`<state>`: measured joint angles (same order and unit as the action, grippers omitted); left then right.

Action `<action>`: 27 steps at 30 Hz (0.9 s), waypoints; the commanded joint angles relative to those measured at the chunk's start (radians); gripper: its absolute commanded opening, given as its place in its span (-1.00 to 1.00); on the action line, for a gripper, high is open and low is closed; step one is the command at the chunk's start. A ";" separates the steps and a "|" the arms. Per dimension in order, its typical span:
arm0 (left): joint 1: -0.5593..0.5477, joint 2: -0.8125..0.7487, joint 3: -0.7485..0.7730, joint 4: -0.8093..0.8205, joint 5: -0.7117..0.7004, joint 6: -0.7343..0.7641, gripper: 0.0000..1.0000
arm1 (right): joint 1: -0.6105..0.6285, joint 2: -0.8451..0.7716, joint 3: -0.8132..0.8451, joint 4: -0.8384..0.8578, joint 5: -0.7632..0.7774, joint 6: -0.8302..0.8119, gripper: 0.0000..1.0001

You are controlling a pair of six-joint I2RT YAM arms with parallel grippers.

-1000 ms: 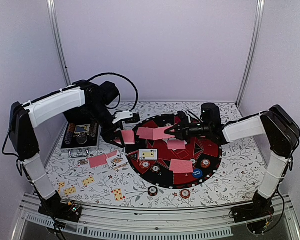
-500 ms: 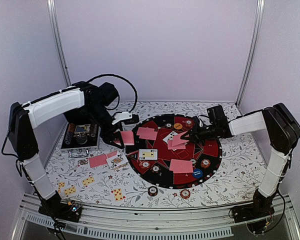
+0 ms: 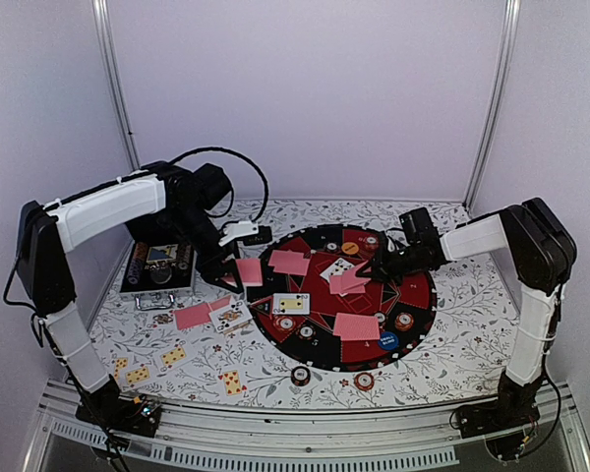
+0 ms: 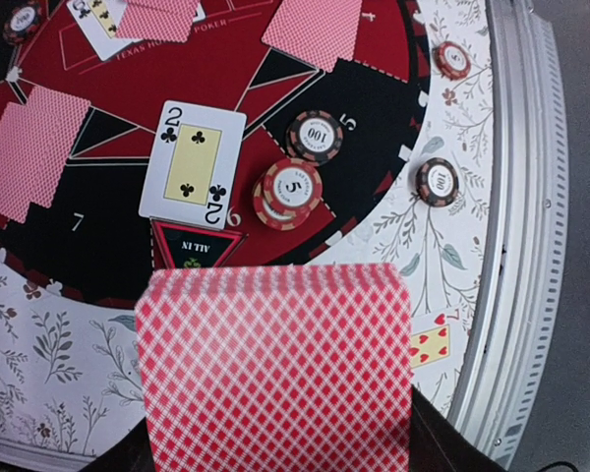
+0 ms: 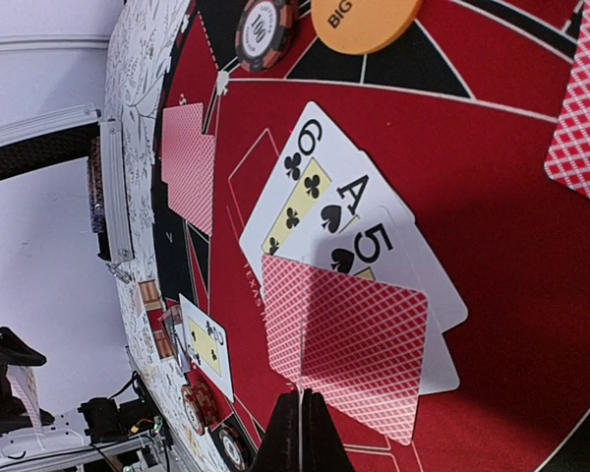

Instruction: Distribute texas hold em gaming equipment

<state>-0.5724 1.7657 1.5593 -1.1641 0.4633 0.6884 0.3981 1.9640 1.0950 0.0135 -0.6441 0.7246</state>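
My left gripper (image 3: 234, 275) hangs at the left rim of the round mat (image 3: 420, 287), partly open around a red-backed card (image 4: 275, 364) that fills the lower left wrist view. My right gripper (image 5: 300, 418) is shut on the thin edge of another red-backed card (image 5: 285, 315), low over the mat's middle (image 3: 374, 267). Under it lie a face-up six of clubs (image 5: 300, 187), an ace and a five of spades (image 5: 374, 241). A two of clubs (image 4: 192, 162), poker chips (image 4: 292, 190), an orange disc (image 5: 364, 20) and a blue disc (image 3: 388, 342) also sit on the mat.
The open metal case (image 3: 157, 267) stands at the far left behind the left gripper. Face-up cards (image 3: 174, 355) are scattered on the flowered cloth at the front left. Two chips (image 3: 300, 375) lie off the mat near the front rail (image 3: 305, 423).
The right gripper has drawn back to the right from the mat's centre and come lower with its card, uncovering the face-up cards. The left arm has stayed put.
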 commanded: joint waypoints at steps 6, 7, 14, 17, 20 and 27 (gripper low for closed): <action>0.017 -0.026 -0.008 0.020 0.021 0.013 -0.61 | -0.025 0.035 0.030 -0.014 0.022 -0.038 -1.00; 0.017 -0.026 -0.007 0.019 0.021 0.013 -0.61 | -0.027 0.036 0.029 -0.014 0.025 -0.040 -1.00; 0.017 -0.028 -0.009 0.018 0.020 0.007 -0.61 | -0.030 0.035 0.032 -0.085 0.091 -0.080 -0.98; 0.019 -0.033 -0.017 0.021 0.014 0.007 -0.61 | -0.030 0.031 0.033 -0.110 0.125 -0.098 -0.79; 0.021 -0.042 -0.031 0.029 0.012 0.007 -0.61 | -0.030 0.026 0.037 -0.136 0.152 -0.116 -0.48; 0.046 -0.057 -0.094 0.063 0.009 0.009 -0.62 | -0.031 -0.025 0.055 -0.207 0.192 -0.142 -0.19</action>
<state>-0.5560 1.7508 1.4971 -1.1358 0.4629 0.6880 0.3721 1.9835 1.1259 -0.1120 -0.5194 0.6125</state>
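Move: The right gripper, shut on one face-down card, has the face-down card already on the mat about 5 cm to its left, level with it front to back and some 4 cm below. The face-up cards lie about 7 cm left and 5 cm ahead of the hand, the big blind button about 5 cm left and 11 cm ahead. From the left gripper, holding the deck, that face-down card is some 25 cm right, 11 cm ahead and 15 cm lower. Draw the right gripper about 3 cm to the right and lower it some 2.5 cm, tipping the fingers about 10 degrees further down so the pinched card lies over onto the face-down card. In the second half, while still easing right, open the fingers to about a third and let go of the card. ##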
